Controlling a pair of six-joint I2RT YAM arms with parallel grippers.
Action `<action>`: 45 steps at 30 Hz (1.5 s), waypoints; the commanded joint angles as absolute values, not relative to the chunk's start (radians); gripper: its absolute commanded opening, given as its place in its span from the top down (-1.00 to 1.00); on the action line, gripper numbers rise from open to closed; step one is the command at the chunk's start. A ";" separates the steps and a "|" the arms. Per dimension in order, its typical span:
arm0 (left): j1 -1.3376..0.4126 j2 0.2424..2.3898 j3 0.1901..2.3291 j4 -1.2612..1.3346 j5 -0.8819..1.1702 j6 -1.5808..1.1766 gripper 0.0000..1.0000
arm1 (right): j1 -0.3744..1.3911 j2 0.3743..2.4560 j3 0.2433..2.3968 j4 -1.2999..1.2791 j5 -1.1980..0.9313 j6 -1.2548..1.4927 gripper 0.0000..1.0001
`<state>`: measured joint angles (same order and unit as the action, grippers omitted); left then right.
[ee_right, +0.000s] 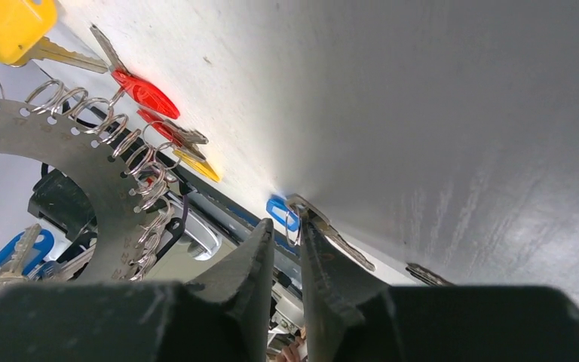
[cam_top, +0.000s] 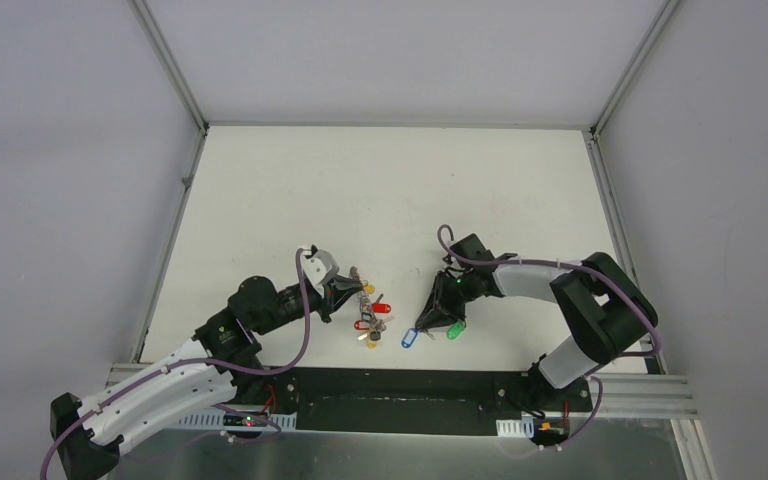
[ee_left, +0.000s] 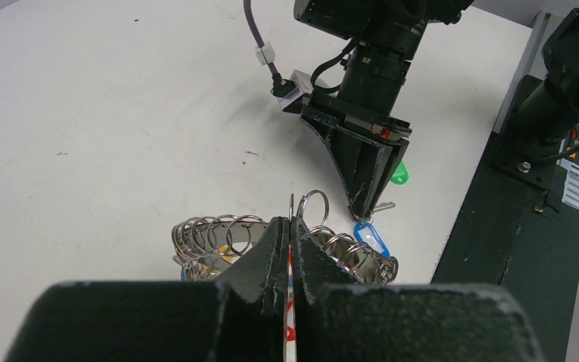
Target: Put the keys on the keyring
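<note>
The keyring [cam_top: 365, 300], a silvery disc edged with many small wire rings, is held upright above the table. My left gripper [cam_top: 345, 292] is shut on it, and in the left wrist view its jaws [ee_left: 290, 226] pinch the keyring's [ee_left: 211, 240] edge. The blue-tagged key [cam_top: 409, 338] and green-tagged key [cam_top: 455, 330] lie on the table to the right. My right gripper [cam_top: 428, 325] points down at the blue key. Its jaws [ee_right: 286, 226] stand slightly apart, and the small wire ring of the blue-tagged key [ee_right: 280, 213] sits loose in the gap.
Red-tagged keys [cam_top: 380, 308] and a yellow-tagged one [cam_top: 372, 340] hang from the keyring. The black base rail [cam_top: 400, 400] runs along the near table edge, close in front of both loose keys. White walls enclose the table's far side and both flanks.
</note>
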<state>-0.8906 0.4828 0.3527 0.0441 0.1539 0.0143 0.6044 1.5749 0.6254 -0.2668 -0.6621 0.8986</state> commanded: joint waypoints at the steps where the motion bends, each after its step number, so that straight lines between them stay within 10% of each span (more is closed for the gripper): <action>1: -0.894 0.466 0.399 0.111 0.135 0.017 1.00 | 0.615 1.604 0.659 -0.247 -0.657 0.895 0.60; 7: -0.894 0.463 0.406 0.100 0.135 0.021 1.00 | 0.617 1.622 0.679 -0.263 -0.660 0.853 1.00; 29: -0.894 0.513 0.484 0.043 0.207 0.088 1.00 | 0.616 1.154 0.976 -0.598 -0.391 0.120 1.00; 45: -0.894 0.705 0.561 0.118 0.471 0.225 1.00 | 0.630 0.996 0.930 -0.505 -0.829 -0.299 1.00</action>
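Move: The blue-tagged key lies on the table between the slightly open right fingertips, its middle about 1 cm to their left, 1 cm back and 2 cm below. From that hand the green-tagged key is some 6 cm to the right, 1 cm back and 2 cm lower; the keyring hangs about 11 cm to the left, level fore and aft and 14 cm up. From the left hand, which holds the keyring, the blue-tagged key lies roughly 11 cm right, 3 cm back, 19 cm below. The blue-tagged key's small split ring is pinched as the right fingers close, and the right hand then carries the key up some 19 cm towards the keyring's height, swinging about 6 cm forward and partly back again; the hand rolls roughly 85 degrees about its finger line and ends pointing left, less steeply down. Late on, the left hand, still gripping the keyring, shifts about 3 cm right and turns slightly clockwise. ##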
